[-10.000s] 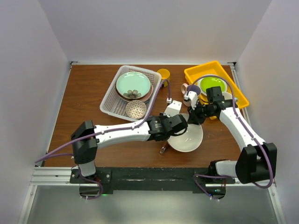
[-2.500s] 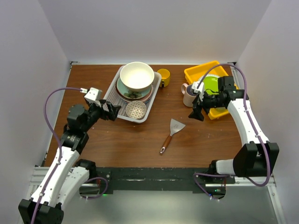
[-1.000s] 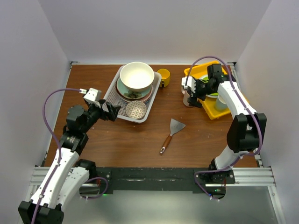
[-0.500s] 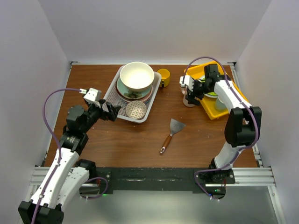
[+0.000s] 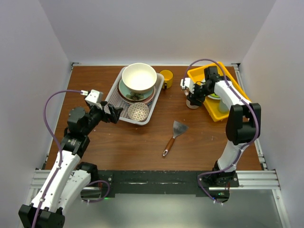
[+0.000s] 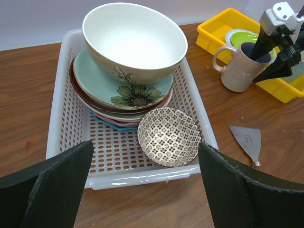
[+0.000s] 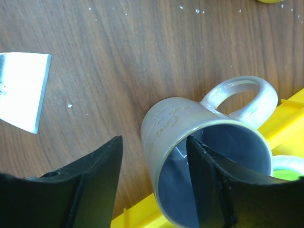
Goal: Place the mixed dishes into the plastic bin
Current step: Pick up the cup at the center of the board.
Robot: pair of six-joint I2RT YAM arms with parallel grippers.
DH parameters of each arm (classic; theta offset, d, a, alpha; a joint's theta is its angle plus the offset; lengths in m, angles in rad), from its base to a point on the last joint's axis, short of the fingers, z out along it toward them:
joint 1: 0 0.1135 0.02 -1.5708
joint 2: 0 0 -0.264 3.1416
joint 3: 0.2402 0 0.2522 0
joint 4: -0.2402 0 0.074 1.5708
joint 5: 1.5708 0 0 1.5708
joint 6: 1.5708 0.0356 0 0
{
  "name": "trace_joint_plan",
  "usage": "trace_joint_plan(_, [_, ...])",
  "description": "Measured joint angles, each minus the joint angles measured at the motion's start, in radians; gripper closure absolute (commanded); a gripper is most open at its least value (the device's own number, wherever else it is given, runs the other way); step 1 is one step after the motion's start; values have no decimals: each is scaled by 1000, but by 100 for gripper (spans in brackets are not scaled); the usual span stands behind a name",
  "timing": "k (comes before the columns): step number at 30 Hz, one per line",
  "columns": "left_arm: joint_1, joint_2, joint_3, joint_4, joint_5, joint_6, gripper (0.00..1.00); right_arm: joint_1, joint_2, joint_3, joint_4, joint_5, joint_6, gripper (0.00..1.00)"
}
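The white plastic bin holds a stack of plates with a pale green one on top, the large cream bowl resting on that, and the small patterned bowl at the near end. The yellow mug stands on the table beside the bin. The purple-lined cream mug stands upright against the yellow tray. My right gripper straddles its wall, one finger inside and one outside. A strip of table shows between the outer finger and the mug. My left gripper hangs wide open before the bin's near rim.
A wooden-handled spatula lies on the table between the arms. The yellow tray at the right holds a lime-green plate. White walls enclose the table on three sides.
My right gripper's jaws have opened and are now closing around the cream mug's wall, and that arm has shifted slightly left. The left gripper has risen and opened, and the large cream bowl is now in the bin.
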Motion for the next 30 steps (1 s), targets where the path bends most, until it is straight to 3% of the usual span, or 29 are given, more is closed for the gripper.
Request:
trace_joint_plan(12, [0,0,0,-1,0,0,3,8,26,41,-4,16,5,73])
trace_joint_plan(20, [0,0,0,-2,0,0,3,10,37,57,-51,18,-7,99])
trace_joint_plan(30, [0,0,0,-2,0,0,3,14,44,70,-71,18,-21,100])
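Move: Just beyond the right hand, whose open fingers already straddle its near rim, the cup has its middle about 3 cm ahead, 1 cm left and 4 cm lower. From this hand, the yellow tray's middle is some 9 cm ahead and 14 cm right, the yellow cup about 14 cm ahead and 16 cm left, the spatula roughly 16 cm back and 11 cm left. From the idle left hand, the cup is about 15 cm ahead and 42 cm right, well below. Closing on the cup's near wall, the right hand stays almost in place with one finger inside the rim and one outside. It eases forward about 1 cm with a slight dip and rise, then comes most of the way back, while the fingers go from a bit over half open to nearly shut and pinch the wall between them, the wrist hardly turning. ##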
